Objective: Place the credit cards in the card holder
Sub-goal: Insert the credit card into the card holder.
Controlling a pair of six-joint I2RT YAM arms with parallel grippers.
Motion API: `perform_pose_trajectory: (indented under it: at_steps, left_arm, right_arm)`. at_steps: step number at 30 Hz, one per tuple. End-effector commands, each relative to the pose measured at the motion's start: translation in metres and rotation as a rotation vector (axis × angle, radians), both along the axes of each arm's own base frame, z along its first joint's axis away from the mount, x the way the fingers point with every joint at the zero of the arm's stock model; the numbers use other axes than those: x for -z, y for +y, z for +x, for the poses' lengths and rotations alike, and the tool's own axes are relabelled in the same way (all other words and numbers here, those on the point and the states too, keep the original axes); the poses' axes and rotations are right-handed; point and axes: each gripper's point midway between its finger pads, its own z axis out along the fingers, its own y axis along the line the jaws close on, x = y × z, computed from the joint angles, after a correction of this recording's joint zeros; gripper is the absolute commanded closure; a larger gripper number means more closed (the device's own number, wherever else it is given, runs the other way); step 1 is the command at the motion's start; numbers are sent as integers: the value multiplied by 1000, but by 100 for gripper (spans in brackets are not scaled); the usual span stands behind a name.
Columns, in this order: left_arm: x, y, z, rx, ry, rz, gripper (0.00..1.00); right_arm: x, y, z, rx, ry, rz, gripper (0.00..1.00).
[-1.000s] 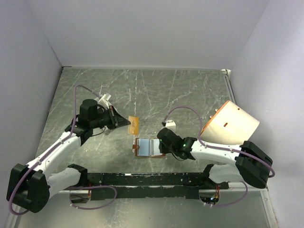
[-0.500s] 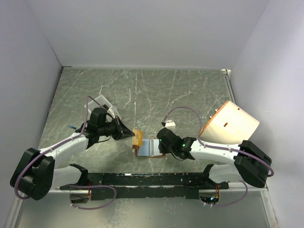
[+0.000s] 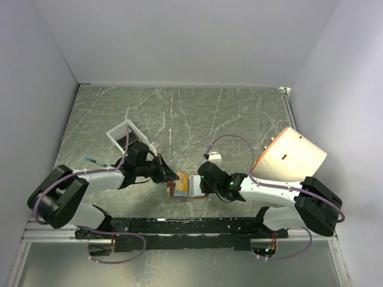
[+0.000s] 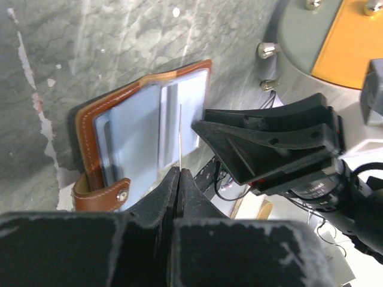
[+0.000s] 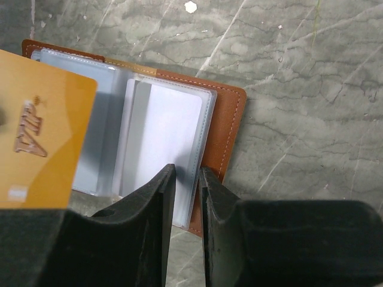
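The brown leather card holder (image 3: 194, 186) lies open on the table, pale blue-grey sleeves up. My left gripper (image 3: 173, 176) is shut on a gold credit card (image 3: 183, 179) and holds it over the holder's left half. In the left wrist view the card (image 4: 179, 134) shows edge-on above the open holder (image 4: 134, 128), pinched between my closed fingertips (image 4: 179, 171). My right gripper (image 3: 202, 181) is at the holder's right edge. In the right wrist view its fingers (image 5: 187, 173) are closed to a narrow gap on the clear sleeve edge (image 5: 206, 128), and the gold card (image 5: 42, 137) is at the left.
A white tray (image 3: 124, 134) stands behind the left arm. A large cream cylinder with an orange rim (image 3: 292, 156) lies on its side at the right. A small white piece (image 3: 215, 157) sits behind the right gripper. Grey walls enclose the table.
My left arm has swung right and toward the near edge, carrying the gold card from beside the tray to over the open holder. The right gripper has stayed on the holder.
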Motion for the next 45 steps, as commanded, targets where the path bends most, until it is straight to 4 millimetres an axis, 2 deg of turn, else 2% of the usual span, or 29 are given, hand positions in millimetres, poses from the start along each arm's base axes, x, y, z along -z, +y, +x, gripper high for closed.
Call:
perform_pose_trajectory:
  at_steps: [1,15,21,29,34,45]
  left_arm:
    - [2,-11,3,30,-50,-34,93]
    - [34,-18,-6,79,-4,-27,93]
    - [47,-14,-8,79,-5,42,93]
    - [53,-12,-6,68,-11,69,93]
    - [50,-16,-3,59,-28,50,93]
    - [56,-21,-1,52,-36,60,93]
  right_arm:
    - [-2,-1,1,11,-14,10,77]
    - [-3,1,1,8,-16,19,78]
    - [-2,2,1,7,-12,22,78]
    - [-3,2,1,9,-13,27,78]
    - [-3,1,-1,10,-10,35,78]
    - [-4,0,-3,9,-6,36,80]
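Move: The left hand already holds the yellow card over the open card holder. The right sleeve's middle is about 7 cm to its right, 1 cm back and 6 cm below; the blue sleeve is only 2 cm right and 1 cm back, and the snap tab some 3 cm left and level. The right hand already pinches the right sleeve's edge, the sleeve's middle about 3 cm left, 2 cm ahead and 1 cm lower. Left hand lowers the gripped card about 5 cm, drifting 2 cm right towards the right sleeve; right keeps pinching. ##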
